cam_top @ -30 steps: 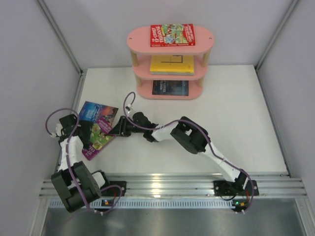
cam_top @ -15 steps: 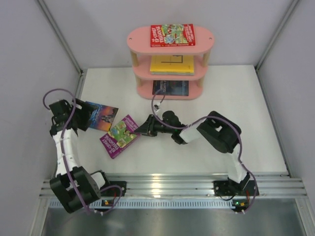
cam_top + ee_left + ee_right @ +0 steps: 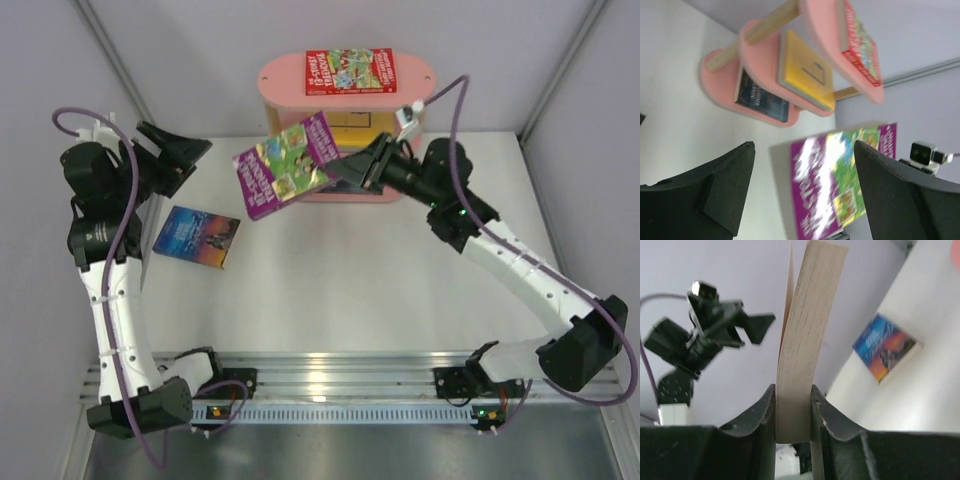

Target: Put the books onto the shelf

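My right gripper (image 3: 345, 168) is shut on the purple book with the green picture (image 3: 285, 165) and holds it in the air, tilted, in front of the pink shelf (image 3: 285, 75). In the right wrist view its pale page edge (image 3: 805, 315) is pinched between the jaws of the right gripper (image 3: 792, 400). A red book (image 3: 350, 72) lies on the top board, a yellow one (image 3: 805, 70) on the middle, a navy one (image 3: 760, 95) on the bottom. The blue book with the orange glow (image 3: 197, 236) lies flat on the table. My left gripper (image 3: 190, 162) hangs open and empty, high at the left.
Grey walls close in the white table (image 3: 420, 270) on three sides. The left arm stands tall along the left edge. A metal rail (image 3: 330, 375) runs along the near edge. In the left wrist view the purple book (image 3: 840, 180) shows beyond the open fingers (image 3: 730, 190).
The right gripper closed on the purple book and carried it from the table up and back to the shelf front. The left arm rose away from the blue book, which stays on the table.
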`<state>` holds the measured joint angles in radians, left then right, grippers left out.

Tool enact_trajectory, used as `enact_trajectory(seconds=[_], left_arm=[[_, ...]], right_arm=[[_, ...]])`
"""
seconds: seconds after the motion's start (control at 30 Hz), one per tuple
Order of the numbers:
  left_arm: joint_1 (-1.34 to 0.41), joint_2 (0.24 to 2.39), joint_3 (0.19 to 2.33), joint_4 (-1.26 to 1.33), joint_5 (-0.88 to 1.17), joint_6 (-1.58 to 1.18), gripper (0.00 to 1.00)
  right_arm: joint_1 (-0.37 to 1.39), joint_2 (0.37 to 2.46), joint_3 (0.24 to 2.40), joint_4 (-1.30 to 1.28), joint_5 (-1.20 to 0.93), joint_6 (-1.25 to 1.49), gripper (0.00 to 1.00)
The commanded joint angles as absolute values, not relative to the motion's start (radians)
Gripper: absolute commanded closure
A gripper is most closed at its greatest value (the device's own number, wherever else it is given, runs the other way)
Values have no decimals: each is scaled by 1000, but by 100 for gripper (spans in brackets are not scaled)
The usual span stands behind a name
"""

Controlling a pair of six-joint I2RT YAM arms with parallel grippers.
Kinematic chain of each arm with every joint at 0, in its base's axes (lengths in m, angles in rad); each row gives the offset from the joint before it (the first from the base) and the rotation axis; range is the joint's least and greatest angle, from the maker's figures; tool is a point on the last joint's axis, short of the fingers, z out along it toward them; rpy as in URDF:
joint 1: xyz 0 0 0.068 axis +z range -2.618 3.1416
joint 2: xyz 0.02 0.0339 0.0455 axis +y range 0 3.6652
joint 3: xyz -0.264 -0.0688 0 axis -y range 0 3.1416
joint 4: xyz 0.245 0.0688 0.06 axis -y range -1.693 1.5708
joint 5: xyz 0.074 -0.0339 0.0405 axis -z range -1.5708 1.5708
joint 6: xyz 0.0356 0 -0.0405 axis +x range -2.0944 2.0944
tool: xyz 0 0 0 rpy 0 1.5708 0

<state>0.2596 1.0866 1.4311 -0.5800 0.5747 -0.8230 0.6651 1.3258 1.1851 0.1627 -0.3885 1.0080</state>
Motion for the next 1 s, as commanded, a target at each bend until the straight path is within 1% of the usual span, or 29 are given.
enact_trajectory(seconds=[0.0, 0.03, 0.1, 0.13, 0.2, 0.23, 0.3, 0.33, 0.43, 0.53, 0.67, 0.77, 0.97], left_arm=[[221, 1109, 1549, -551, 655, -880, 16], [219, 1112, 1555, -516, 658, -891, 16], [219, 1117, 1554, -479, 661, -919, 16], [219, 1121, 1552, -465, 660, -923, 16], [218, 1140, 1554, -430, 663, -933, 16], [215, 1149, 1554, -416, 660, -936, 16], [206, 1176, 1562, -355, 660, -946, 16], [199, 1190, 1568, -335, 657, -948, 16], [167, 1259, 1620, -287, 640, -942, 16], [101, 1345, 1699, -268, 598, -899, 16], [14, 1469, 1843, -264, 568, -815, 18], [-44, 1546, 1894, -227, 537, -792, 18], [-110, 1663, 1972, -130, 476, -776, 19]], right_arm=[[563, 1288, 1438, 14, -388, 936, 100], [514, 1327, 1557, -18, -400, 930, 100], [471, 1379, 1682, -60, -419, 917, 100], [450, 1438, 1806, -105, -419, 913, 100], [384, 1501, 1909, -129, -429, 926, 100], [362, 1563, 1995, -136, -436, 936, 100], [307, 1627, 2067, -138, -463, 965, 100], [296, 1681, 2130, -138, -472, 971, 100], [261, 1770, 2230, -124, -500, 973, 100], [235, 1831, 2279, -114, -505, 976, 100], [199, 1874, 2258, -65, -509, 1005, 100], [190, 1871, 2191, -8, -503, 1022, 100], [156, 1917, 2174, 60, -520, 1077, 100]])
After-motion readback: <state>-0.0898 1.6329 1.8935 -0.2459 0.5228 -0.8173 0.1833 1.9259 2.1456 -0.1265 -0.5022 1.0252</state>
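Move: The purple book is already gripped at its right end by the right hand. The place it is taken to, the red book lying on the shelf's top deck, is about 22 cm ahead of that hand, some 3 cm to its right and 5 cm higher. Right below the red book, the yellow book on the middle deck lies roughly 20 cm ahead, 3 cm right and 13 cm down. From the empty left hand the red book is some 18 cm ahead, 28 cm to the right and 2 cm up. The purple book, still pinched in the right hand, is swung up some 20 cm while going forward and right, clear of the top deck's front. It is then carried on forward and lowered about 12 cm onto the red book, turning some 20 degrees clockwise overall. The open left hand rises a little, then reaches forward and right towards the deck's left end. ##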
